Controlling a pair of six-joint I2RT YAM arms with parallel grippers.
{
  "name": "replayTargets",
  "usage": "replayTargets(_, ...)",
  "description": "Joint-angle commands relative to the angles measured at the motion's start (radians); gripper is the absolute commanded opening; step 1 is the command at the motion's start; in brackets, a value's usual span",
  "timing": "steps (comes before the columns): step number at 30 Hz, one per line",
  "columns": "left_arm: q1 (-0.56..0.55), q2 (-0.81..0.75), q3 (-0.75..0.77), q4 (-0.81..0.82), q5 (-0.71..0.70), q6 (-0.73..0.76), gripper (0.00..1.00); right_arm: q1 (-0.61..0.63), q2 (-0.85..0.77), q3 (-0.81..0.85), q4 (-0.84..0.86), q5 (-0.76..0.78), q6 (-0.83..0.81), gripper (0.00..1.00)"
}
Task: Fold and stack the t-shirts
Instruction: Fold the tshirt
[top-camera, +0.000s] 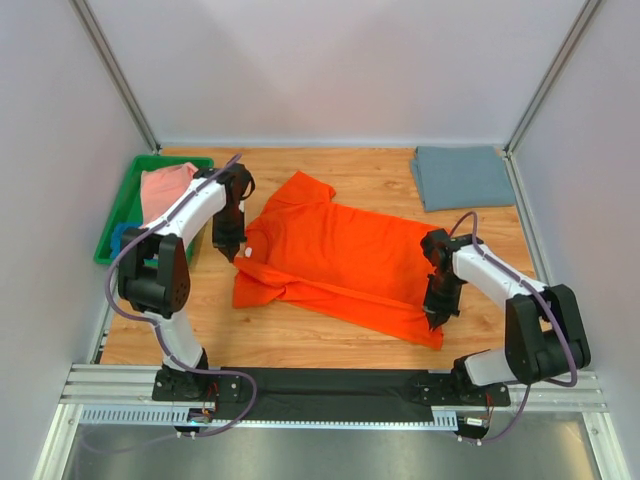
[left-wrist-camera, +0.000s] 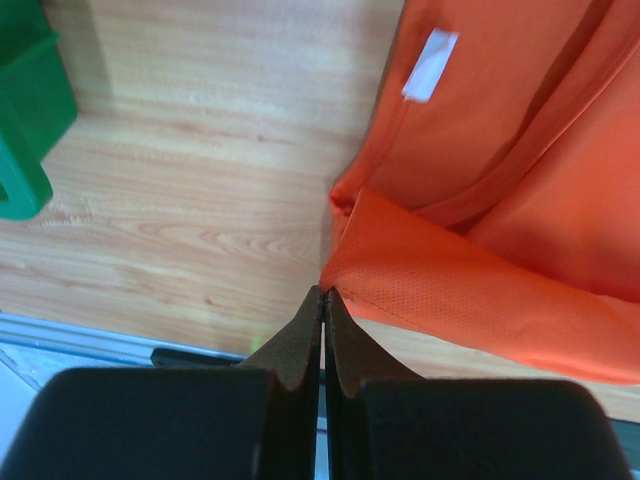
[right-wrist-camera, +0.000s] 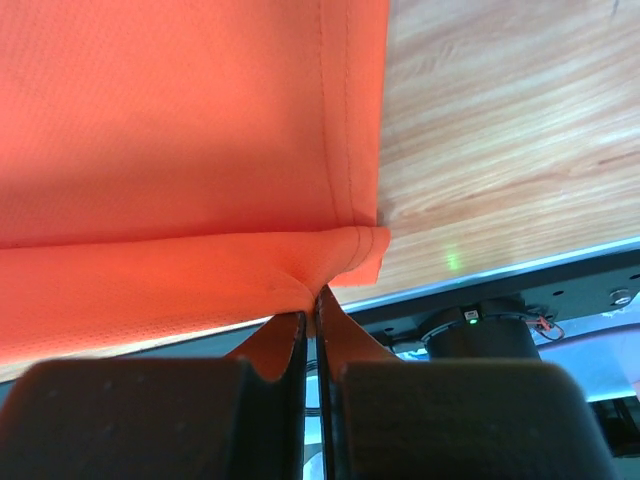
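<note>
The bright orange t-shirt (top-camera: 340, 255) lies spread across the middle of the wooden table, partly doubled over along its near edge. My left gripper (top-camera: 232, 252) is shut, its tips pinching a corner of the shirt's left side (left-wrist-camera: 420, 280); a white label (left-wrist-camera: 430, 64) shows on the cloth beyond. My right gripper (top-camera: 437, 318) is shut on the near right hem corner (right-wrist-camera: 350, 255), and the cloth puckers at its tips (right-wrist-camera: 315, 292). A slate grey-blue t-shirt (top-camera: 462, 176) lies folded at the back right. A salmon pink t-shirt (top-camera: 165, 185) sits in the tray with a bit of blue cloth (top-camera: 122, 238).
A green plastic tray (top-camera: 118, 205) stands at the left edge of the table, close behind my left arm; its corner (left-wrist-camera: 30, 110) shows in the left wrist view. White walls enclose the table. A black strip and metal rail (top-camera: 330, 385) run along the near edge.
</note>
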Motion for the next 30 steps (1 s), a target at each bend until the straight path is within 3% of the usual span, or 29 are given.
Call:
replayTargets(1, -0.005, 0.049, 0.091, 0.005, -0.036, 0.004, 0.0, -0.001, 0.017, 0.036, 0.036, 0.055, -0.009, 0.0)
replayTargets(9, -0.005, 0.135, 0.203, 0.013, -0.042, -0.027, 0.04, -0.026, 0.077, 0.101, 0.039, 0.113, -0.018, 0.07)
replayTargets(11, -0.005, 0.135, 0.251, 0.017, -0.042, -0.027, 0.15, -0.038, 0.078, 0.133, 0.03, 0.133, -0.016, 0.15)
replayTargets(13, -0.005, 0.125, 0.283, 0.019, -0.045, -0.028, 0.28, -0.038, 0.072, 0.154, 0.003, 0.158, -0.015, 0.17)
replayTargets(18, -0.005, 0.034, 0.309, 0.055, -0.015, -0.004, 0.39, -0.039, 0.017, 0.147, -0.02, 0.104, 0.022, 0.25)
replayTargets(25, -0.007, -0.07, 0.148, 0.025, 0.048, -0.015, 0.4, -0.039, -0.026, 0.116, -0.005, 0.057, 0.042, 0.25)
replayTargets(30, -0.011, -0.206, -0.111, 0.091, 0.137, -0.042, 0.4, -0.033, -0.017, 0.038, 0.159, -0.061, 0.077, 0.24)
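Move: The left gripper holds one corner of the orange t-shirt's near edge. Its laying spot on the shirt is about 3 cm ahead, 1 cm right and 7 cm below, with the white label some 4 cm ahead and 3 cm right. The green bin's middle is roughly 11 cm ahead and 17 cm left. The right gripper holds the other corner, its spot some 4 cm ahead, 1 cm right and 3 cm below; the folded blue-grey t-shirt is about 35 cm ahead, 7 cm right. Carry both pinched corners of the orange t-shirt forward over its body and let them go on the way. Sweep the left gripper about 8 cm out, opening halfway through, then lift it and draw it back nearly as far, fingertips tilted outward. Take the right one only some 4.5 cm forward, open it, then rise a little and stay over the flap. ##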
